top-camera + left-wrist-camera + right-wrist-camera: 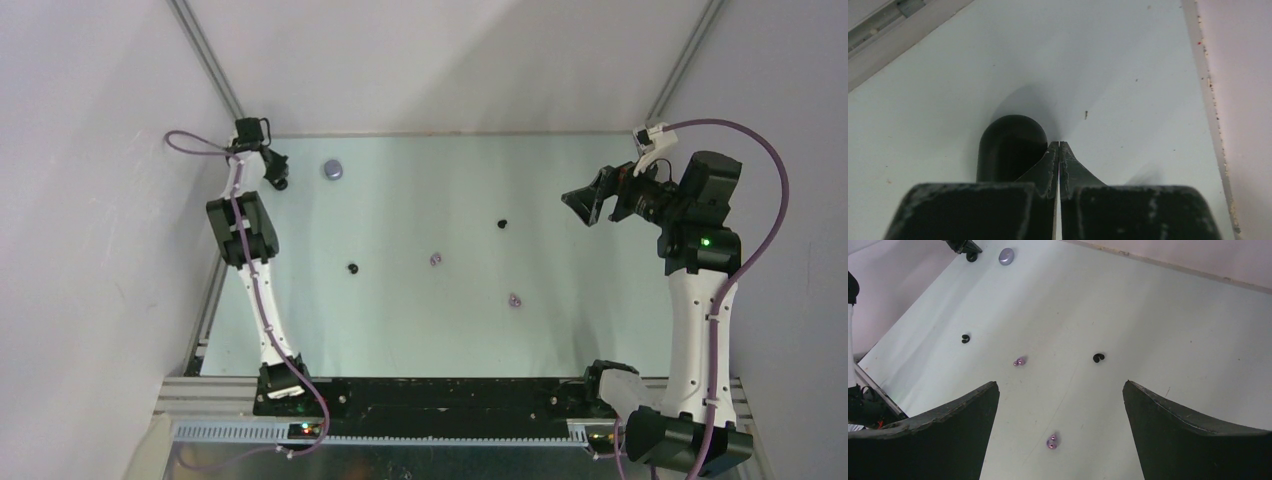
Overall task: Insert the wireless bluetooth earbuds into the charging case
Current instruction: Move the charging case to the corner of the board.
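Observation:
Four earbuds lie scattered on the pale table. Two are black [352, 268] [503, 223] and two are lilac [435, 259] [514, 299]. A round lilac-grey charging case [333, 169] sits closed at the back left. My left gripper [1059, 143] is shut with nothing between its fingers, low over the table's back left corner [277, 180]. A black rounded object [1010, 145] lies just left of its fingertips. My right gripper [1059, 385] hangs open above the right side [578, 205]. One lilac earbud [1051, 441] lies on the table ahead of its gap.
White walls close in the table on the left, back and right. The table's back edge [1210, 100] runs close to my left gripper. A metal rail [205, 320] borders the left side. The arm bases stand at the near edge.

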{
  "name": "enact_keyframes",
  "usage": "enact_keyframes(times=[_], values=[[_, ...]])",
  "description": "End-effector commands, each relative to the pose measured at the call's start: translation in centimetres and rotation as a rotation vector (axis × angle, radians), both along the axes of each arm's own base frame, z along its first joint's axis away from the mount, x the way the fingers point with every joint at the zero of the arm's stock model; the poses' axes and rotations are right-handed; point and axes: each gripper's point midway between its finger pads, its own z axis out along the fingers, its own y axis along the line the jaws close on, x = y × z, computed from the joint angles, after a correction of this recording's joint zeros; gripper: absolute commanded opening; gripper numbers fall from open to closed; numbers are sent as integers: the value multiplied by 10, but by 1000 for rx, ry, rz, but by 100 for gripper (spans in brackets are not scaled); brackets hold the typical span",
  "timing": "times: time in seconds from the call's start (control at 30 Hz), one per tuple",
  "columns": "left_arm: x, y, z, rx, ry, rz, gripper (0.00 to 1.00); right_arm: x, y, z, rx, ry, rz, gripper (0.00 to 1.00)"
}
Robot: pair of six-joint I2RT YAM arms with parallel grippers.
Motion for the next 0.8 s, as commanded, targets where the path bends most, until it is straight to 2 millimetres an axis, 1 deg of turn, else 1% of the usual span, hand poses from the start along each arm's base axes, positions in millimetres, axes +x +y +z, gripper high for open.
enact_keyframes(times=[0.0, 0.03, 0.07, 0.17, 0.2, 0.23, 0.27, 0.3, 0.33, 0.37, 0.4, 0.43, 0.47, 0.5, 0.53, 0.57, 0.6, 0.63, 0.67, 0.77], values=[[-9, 11, 12, -9, 2, 30, 0, -1, 2, 20, 9, -45, 10, 100], [-10, 13, 15, -10, 0, 34, 0, -1, 1, 19, 9, -44, 9, 100], [-13, 11, 13, -16, 10, 31, 0, 0, 1, 19, 10, -44, 9, 100], [-19, 12, 23, -13, 9, 29, 0, 0, 2, 18, 13, -37, 12, 100], [-24, 11, 20, -15, 25, 27, 0, 0, 2, 18, 13, -37, 11, 100], [-26, 12, 26, -9, 20, 26, 0, 0, 2, 19, 12, -40, 12, 100], [-32, 13, 22, -13, 36, 27, 0, -1, 3, 20, 12, -40, 14, 100], [-34, 13, 28, -12, 29, 27, 0, -1, 3, 20, 10, -43, 15, 100], [-40, 15, 23, -18, 44, 32, 0, -2, 3, 20, 9, -43, 18, 100], [-45, 16, 23, -22, 49, 32, 0, -3, 4, 19, 7, -43, 19, 100], [-47, 18, 28, -18, 45, 34, 0, -4, 4, 20, 6, -45, 20, 100], [-52, 18, 24, -21, 57, 34, 0, -4, 5, 20, 5, -47, 22, 100], [-54, 20, 28, -17, 53, 34, 0, -5, 5, 21, 5, -48, 23, 100], [-58, 19, 24, -18, 64, 31, 0, -6, 5, 21, 4, -50, 24, 100], [-60, 21, 28, -9, 59, 26, 0, -7, 6, 21, 3, -51, 26, 100], [-63, 20, 27, -7, 65, 21, 0, -7, 6, 22, 2, -52, 27, 100], [-63, 21, 33, 4, 55, 12, 0, -8, 7, 23, 1, -56, 28, 100], [-63, 18, 34, -4, 49, -2, 0, -9, 7, 23, 2, -56, 29, 100], [-62, 15, 41, -3, 31, -22, 0, -10, 8, 23, 0, -59, 32, 100], [-53, 7, 57, -12, -32, -85, 0, -12, 10, 25, -3, -66, 38, 100]])
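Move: The black charging case lies just behind the shut left fingertips, its middle about 4 cm back, 1 cm left and 1 cm lower. It points slantwise, its far end turned to the left. From that hand the board's far left corner is some 9 cm ahead and 8 cm left, and the lavender case about 11 cm right and level with it. From the right hand the black case is roughly 29 cm ahead, 66 cm left and 34 cm lower. The black charging case is swept along its right side by the closed left fingertips, which draw straight back about 6.5 cm, slowly at first, then faster, staying low after a sink of about half a centimetre. The fingers tip more steeply downward by some 5 to 10 degrees, stay shut, and finish beside the case's near right end. ##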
